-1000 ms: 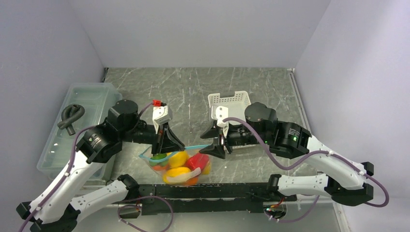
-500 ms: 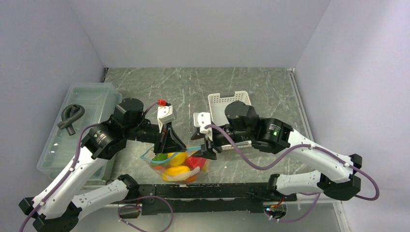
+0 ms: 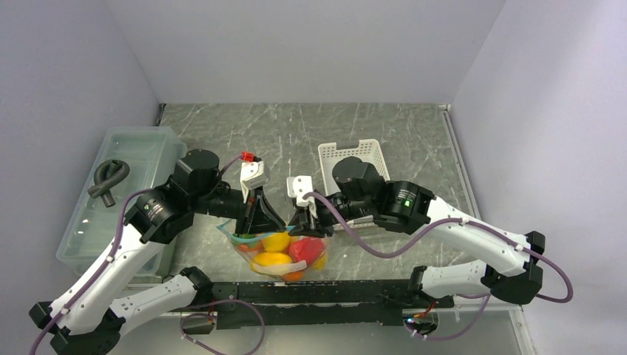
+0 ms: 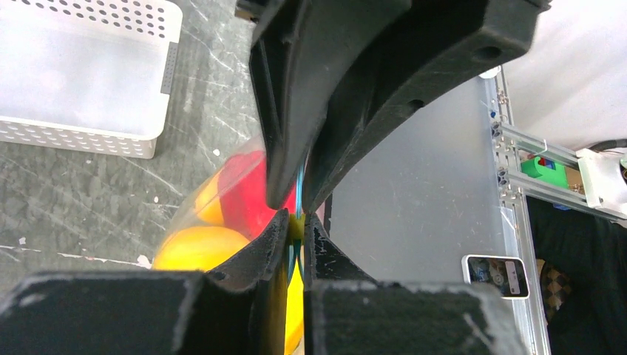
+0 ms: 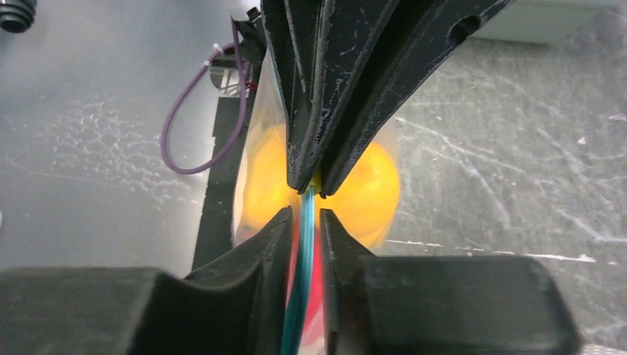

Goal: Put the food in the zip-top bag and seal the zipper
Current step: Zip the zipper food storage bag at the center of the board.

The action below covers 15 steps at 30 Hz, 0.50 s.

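The clear zip-top bag hangs low over the table's near edge, holding the food: yellow fruits, a red pepper and a green piece. My left gripper is shut on the teal zipper at the bag's mouth; in the left wrist view its jaws pinch the strip. My right gripper sits close beside it along the mouth. In the right wrist view the zipper runs between its fingertips, with a thin gap on each side.
A white perforated basket stands behind the right arm. A translucent lidded bin with a black hose on it sits at the left. The arms' mounting rail runs just below the bag.
My right gripper has slid left along the bag's mouth until it nearly meets the left gripper, and its jaws have narrowed around the zipper. The left gripper keeps its pinch.
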Each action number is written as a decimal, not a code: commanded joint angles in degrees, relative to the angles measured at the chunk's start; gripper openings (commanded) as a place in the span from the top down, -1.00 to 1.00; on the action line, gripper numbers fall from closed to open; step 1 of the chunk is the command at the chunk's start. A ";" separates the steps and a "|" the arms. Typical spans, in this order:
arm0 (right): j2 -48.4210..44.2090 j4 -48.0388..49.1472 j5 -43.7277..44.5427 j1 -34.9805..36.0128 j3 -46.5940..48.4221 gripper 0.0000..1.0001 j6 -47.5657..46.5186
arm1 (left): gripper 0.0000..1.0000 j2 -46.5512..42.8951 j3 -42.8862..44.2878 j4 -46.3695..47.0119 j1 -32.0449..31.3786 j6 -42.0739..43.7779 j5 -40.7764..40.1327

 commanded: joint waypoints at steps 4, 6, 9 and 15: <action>1.24 -0.11 -2.28 -0.05 1.38 1.00 -0.35 | 1.00 -0.93 2.93 4.94 0.02 -0.38 1.87; 0.93 -0.15 -2.21 -0.04 1.34 1.00 -0.42 | 1.00 -1.01 3.15 4.74 0.00 -0.70 0.66; 0.21 0.15 -1.62 -0.04 1.14 1.00 -0.33 | 0.76 -1.21 3.80 4.05 0.00 -1.28 -1.44; -0.52 0.15 -1.20 -0.05 0.73 1.00 -0.16 | 0.13 -2.51 8.19 -0.50 0.00 -1.57 -8.38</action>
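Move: The right fingers straddle the closed blue zipper strip, which already runs through their gap; the yellow slider is about 2 cm to the left, still pinched in the left fingers. From the right hand, the red pepper hangs in the bag about 3 cm right, 2 cm forward and 11 cm below. The white basket stands some 23 cm forward and 16 cm right, about 20 cm lower. Shut the right gripper on the blue zipper strip just right of the yellow slider, sinking about 1 cm in all, and keep that pinch. Hold the left gripper still until the right has closed, then open its fingers to let go of the slider and lift clear about 1.5 cm, easing slightly forward. ##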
